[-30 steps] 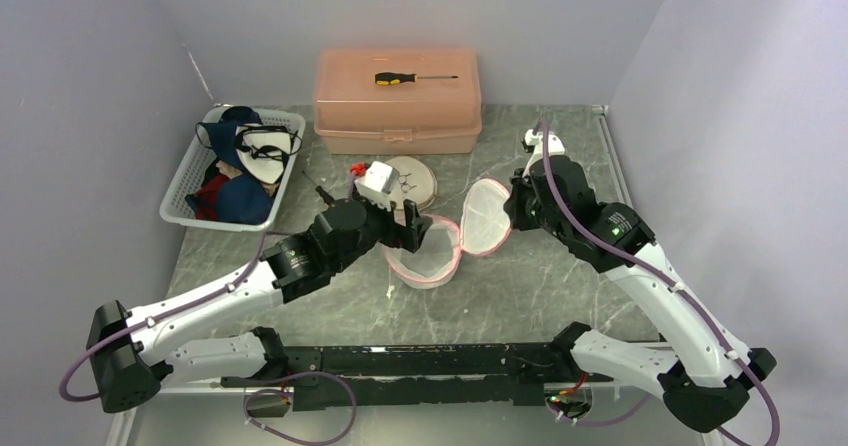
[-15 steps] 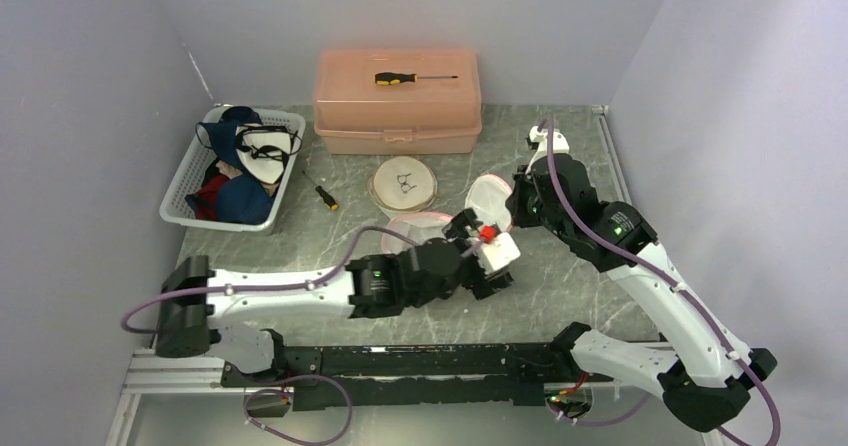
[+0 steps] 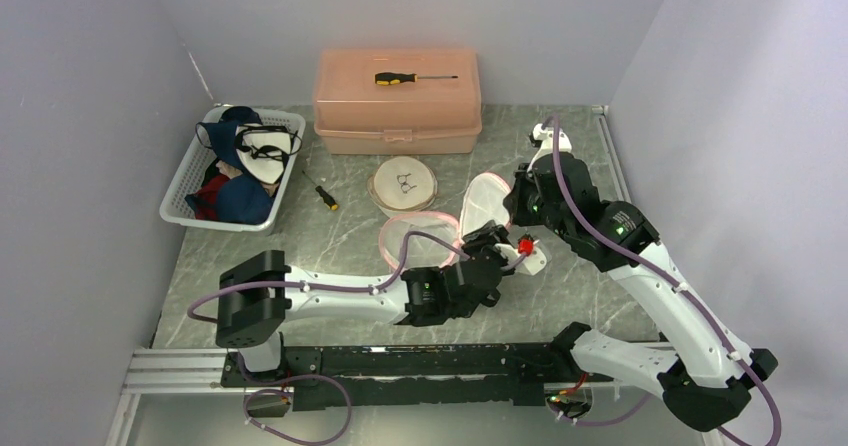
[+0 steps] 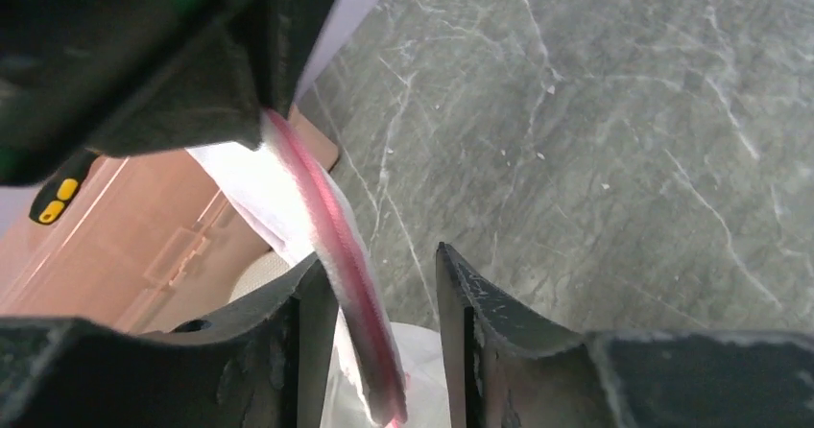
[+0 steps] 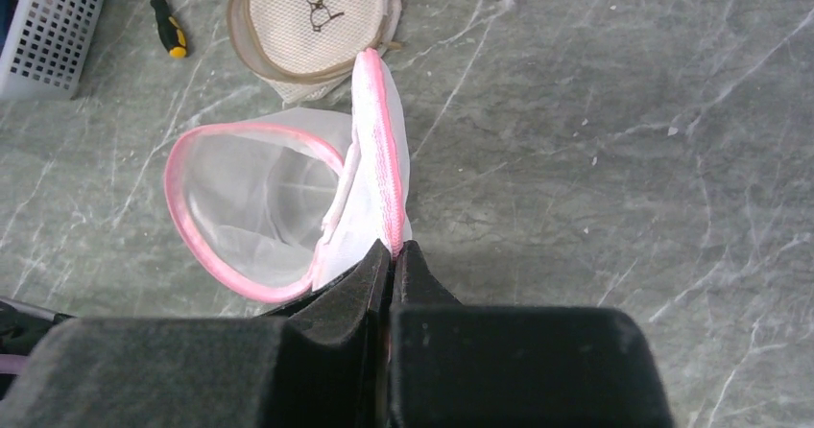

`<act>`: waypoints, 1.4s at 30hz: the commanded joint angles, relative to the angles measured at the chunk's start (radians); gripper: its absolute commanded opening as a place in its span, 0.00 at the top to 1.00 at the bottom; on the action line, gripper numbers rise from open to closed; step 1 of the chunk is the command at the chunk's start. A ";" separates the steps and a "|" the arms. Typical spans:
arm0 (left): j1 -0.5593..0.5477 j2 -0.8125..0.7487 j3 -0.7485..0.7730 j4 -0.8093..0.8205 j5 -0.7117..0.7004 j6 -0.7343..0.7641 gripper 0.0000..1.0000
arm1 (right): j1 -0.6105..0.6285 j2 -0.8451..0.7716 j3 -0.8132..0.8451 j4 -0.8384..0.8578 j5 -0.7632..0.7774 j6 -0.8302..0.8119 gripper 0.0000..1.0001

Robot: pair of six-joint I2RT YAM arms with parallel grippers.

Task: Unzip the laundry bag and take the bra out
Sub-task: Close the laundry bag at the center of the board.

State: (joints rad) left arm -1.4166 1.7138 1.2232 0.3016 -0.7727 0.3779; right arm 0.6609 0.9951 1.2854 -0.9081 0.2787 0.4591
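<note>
The laundry bag (image 3: 420,238) is a white mesh pouch with a pink zipper rim, lying unzipped in the middle of the table. Its lid flap (image 3: 486,201) stands upright, and my right gripper (image 3: 513,206) is shut on the flap's pink rim (image 5: 380,130). My left gripper (image 3: 493,240) reaches in from the near side just below the flap. In the left wrist view its jaws straddle the pink rim (image 4: 326,207); the rim rests against one finger (image 4: 305,332) with a gap to the other. The open lower half (image 5: 259,198) looks empty, and I see no bra inside it.
A beige round mesh bag (image 3: 404,183) with a bra icon lies behind the pink one. A small screwdriver (image 3: 326,197) lies left of it. A pink toolbox (image 3: 397,106) carrying another screwdriver (image 3: 413,77) stands at the back. A white basket (image 3: 172,206) of garments stands at far left.
My left arm has swung from the left of the bag across its front to the raised flap, and its jaws have narrowed around the pink rim. The right gripper kept its hold.
</note>
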 commanded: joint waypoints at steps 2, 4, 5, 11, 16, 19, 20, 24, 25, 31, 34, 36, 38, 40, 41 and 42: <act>-0.002 -0.019 0.019 0.158 -0.086 0.055 0.70 | 0.003 -0.015 0.020 0.030 -0.018 0.021 1.00; -0.002 -0.033 0.006 0.158 -0.078 0.036 0.92 | 0.003 -0.023 0.009 0.039 -0.022 0.019 1.00; -0.002 -0.040 -0.002 0.160 -0.076 0.026 0.97 | 0.004 -0.030 0.003 0.044 -0.022 0.018 1.00; -0.003 -0.086 -0.049 0.147 -0.043 -0.050 0.97 | 0.003 -0.056 -0.027 0.065 0.006 0.015 0.39; -0.002 -0.123 -0.096 0.146 -0.018 -0.127 0.97 | 0.001 -0.099 -0.048 0.080 0.076 0.034 0.11; 0.013 -0.177 -0.148 0.140 0.010 -0.240 0.97 | 0.000 -0.170 -0.094 0.137 0.112 0.046 0.08; 0.025 -0.204 -0.172 0.130 0.026 -0.301 0.97 | 0.000 -0.197 -0.115 0.161 0.119 0.050 0.07; 0.083 -0.340 -0.284 0.119 0.111 -0.527 0.97 | -0.001 -0.316 -0.233 0.291 0.101 0.059 0.07; 0.097 -0.372 -0.312 0.123 0.129 -0.567 0.97 | -0.001 -0.342 -0.264 0.318 0.092 0.060 0.07; 0.168 -0.555 -0.465 0.136 0.244 -0.774 0.97 | -0.001 -0.368 -0.414 0.436 0.001 0.076 0.09; 0.192 -0.599 -0.533 0.155 0.279 -0.819 0.97 | -0.002 -0.376 -0.486 0.512 -0.062 0.090 0.10; 0.199 -0.616 -0.568 0.173 0.302 -0.836 0.97 | -0.002 -0.374 -0.526 0.554 -0.103 0.107 0.11; 0.207 -0.628 -0.608 0.184 0.308 -0.865 0.97 | -0.003 -0.367 -0.560 0.588 -0.140 0.128 0.12; 0.218 -0.635 -0.635 0.186 0.307 -0.901 0.97 | -0.003 -0.360 -0.591 0.615 -0.165 0.146 0.12; 0.224 -0.637 -0.651 0.189 0.310 -0.917 0.97 | -0.003 -0.357 -0.606 0.627 -0.176 0.152 0.12; 0.229 -0.639 -0.670 0.199 0.315 -0.937 0.97 | -0.003 -0.357 -0.620 0.640 -0.188 0.155 0.13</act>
State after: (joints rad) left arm -1.2064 1.1027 0.5968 0.4412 -0.4976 -0.4519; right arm 0.6598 0.6376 0.7029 -0.4065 0.1726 0.5724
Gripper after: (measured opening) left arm 0.043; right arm 0.882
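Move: The pink rim of the laundry bag's lid already runs between the left hand's half-open fingers, about 1 cm ahead at their height. From the left hand the bag's body lies some 15 cm left, 2 cm back and 15 cm below, and the white mesh bag about 12 cm ahead, 18 cm left and 17 cm below. From the right hand, shut on the same rim, the left hand's pinch spot lies roughly 6 cm back, 2 cm left and 4 cm below. The lid's rim is handed over: the left fingers close and pinch it, then the right fingers open wide and let go. The left hand carries the rim about 12 cm left towards the bag's mouth, arching up and down again, rolling some 45 degrees left side down and tipping downward. The freed right hand eases up, back and right about 3 cm, then sinks some 7 cm while swinging back left. ##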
